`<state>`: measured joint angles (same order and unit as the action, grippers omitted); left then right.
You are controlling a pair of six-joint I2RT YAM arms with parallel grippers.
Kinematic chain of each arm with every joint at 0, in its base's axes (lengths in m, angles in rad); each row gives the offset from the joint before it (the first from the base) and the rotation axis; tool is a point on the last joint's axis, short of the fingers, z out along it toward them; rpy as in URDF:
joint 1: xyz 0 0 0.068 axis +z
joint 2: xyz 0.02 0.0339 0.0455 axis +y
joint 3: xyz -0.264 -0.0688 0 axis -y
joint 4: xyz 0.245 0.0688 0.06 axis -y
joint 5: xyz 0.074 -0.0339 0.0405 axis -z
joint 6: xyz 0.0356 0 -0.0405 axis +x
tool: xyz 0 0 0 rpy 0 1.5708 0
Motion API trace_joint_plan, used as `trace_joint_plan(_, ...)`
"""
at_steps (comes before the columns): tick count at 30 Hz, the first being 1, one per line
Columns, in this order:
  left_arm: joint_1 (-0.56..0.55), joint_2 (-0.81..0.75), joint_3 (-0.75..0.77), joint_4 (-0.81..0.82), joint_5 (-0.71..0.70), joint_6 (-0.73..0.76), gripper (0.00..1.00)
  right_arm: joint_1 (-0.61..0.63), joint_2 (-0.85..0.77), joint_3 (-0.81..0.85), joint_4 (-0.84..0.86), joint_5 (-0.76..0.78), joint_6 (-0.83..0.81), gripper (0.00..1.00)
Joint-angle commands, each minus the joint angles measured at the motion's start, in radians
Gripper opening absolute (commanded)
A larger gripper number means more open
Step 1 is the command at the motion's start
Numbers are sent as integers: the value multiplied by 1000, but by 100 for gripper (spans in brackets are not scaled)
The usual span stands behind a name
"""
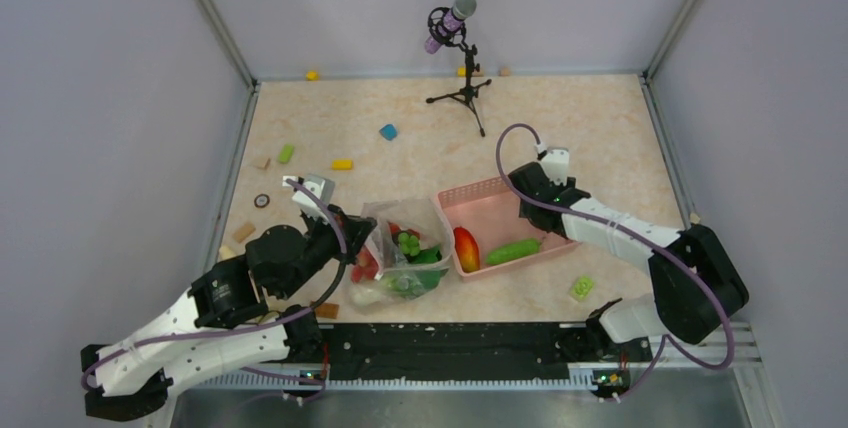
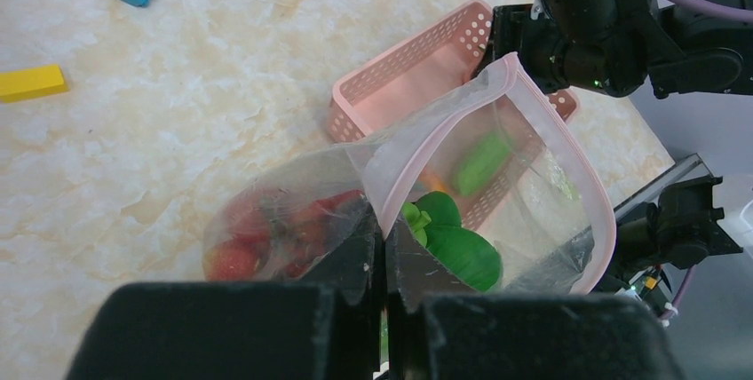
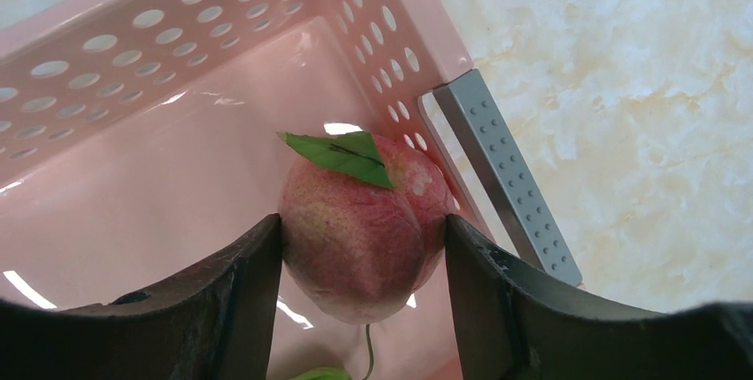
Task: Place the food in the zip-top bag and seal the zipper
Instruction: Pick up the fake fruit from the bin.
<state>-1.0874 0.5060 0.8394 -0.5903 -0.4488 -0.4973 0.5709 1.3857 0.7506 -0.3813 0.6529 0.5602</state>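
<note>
The clear zip-top bag (image 1: 405,248) lies left of the pink basket (image 1: 470,193), its pink-edged mouth (image 2: 542,122) held open and raised. My left gripper (image 2: 385,251) is shut on the bag's mouth edge, where the zipper strip runs. Red food (image 2: 266,229) and green leaves (image 2: 457,242) lie inside the bag. A red-yellow mango (image 1: 466,248) and a green cucumber (image 1: 513,251) rest in the basket. My right gripper (image 3: 364,256) reaches into the basket's far right corner. Both its fingers (image 3: 240,282) press the sides of a pink fruit (image 3: 364,220) with a green leaf.
A microphone on a tripod (image 1: 460,58) stands at the back. Small blocks lie scattered: blue (image 1: 388,132), yellow (image 1: 342,163), green (image 1: 286,153), and a green piece (image 1: 581,287) at the front right. Walls enclose the table on three sides.
</note>
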Motion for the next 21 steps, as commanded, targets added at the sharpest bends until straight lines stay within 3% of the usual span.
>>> trace_joint_plan(1, -2, -9, -9, 49, -20, 16, 0, -14, -39, -18, 49, -48, -10, 24)
trace_joint_plan(10, -2, -6, -8, 47, -37, 23, 0, -14, -293, -95, 198, -293, -115, 20)
trace_joint_plan(16, -2, -5, -10, 52, -33, 27, 0, -14, -619, -237, 503, -742, -158, 20)
trace_joint_plan(21, -2, 14, -5, 52, -20, 38, 0, -14, -764, -282, 687, -984, -94, 22)
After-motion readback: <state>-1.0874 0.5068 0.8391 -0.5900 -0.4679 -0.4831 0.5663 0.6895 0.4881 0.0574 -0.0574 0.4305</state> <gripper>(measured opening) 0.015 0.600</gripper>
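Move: The right hand already grips the peach near the right end of the bin. The mouth of the zip-top bag lies about 28 cm to its left, some 16 cm back and 18 cm higher. Down in the bin, the mango is roughly 17 cm left and 10 cm back, and the cucumber some 6 cm left and 10 cm back. From the left hand, the bag's mouth is about 8 cm to its right, 2 cm back and 4 cm lower. Still pinching the peach between both fingers, the right hand raises it about 15 cm, carrying it some 10 cm left towards the bag's mouth, gathering speed and drawing back a little late on. Its wrist swings counter-clockwise and levels by some 60 degrees in all, from steeply down to forward-left. The left hand keeps its pinch on the bag's rim. ##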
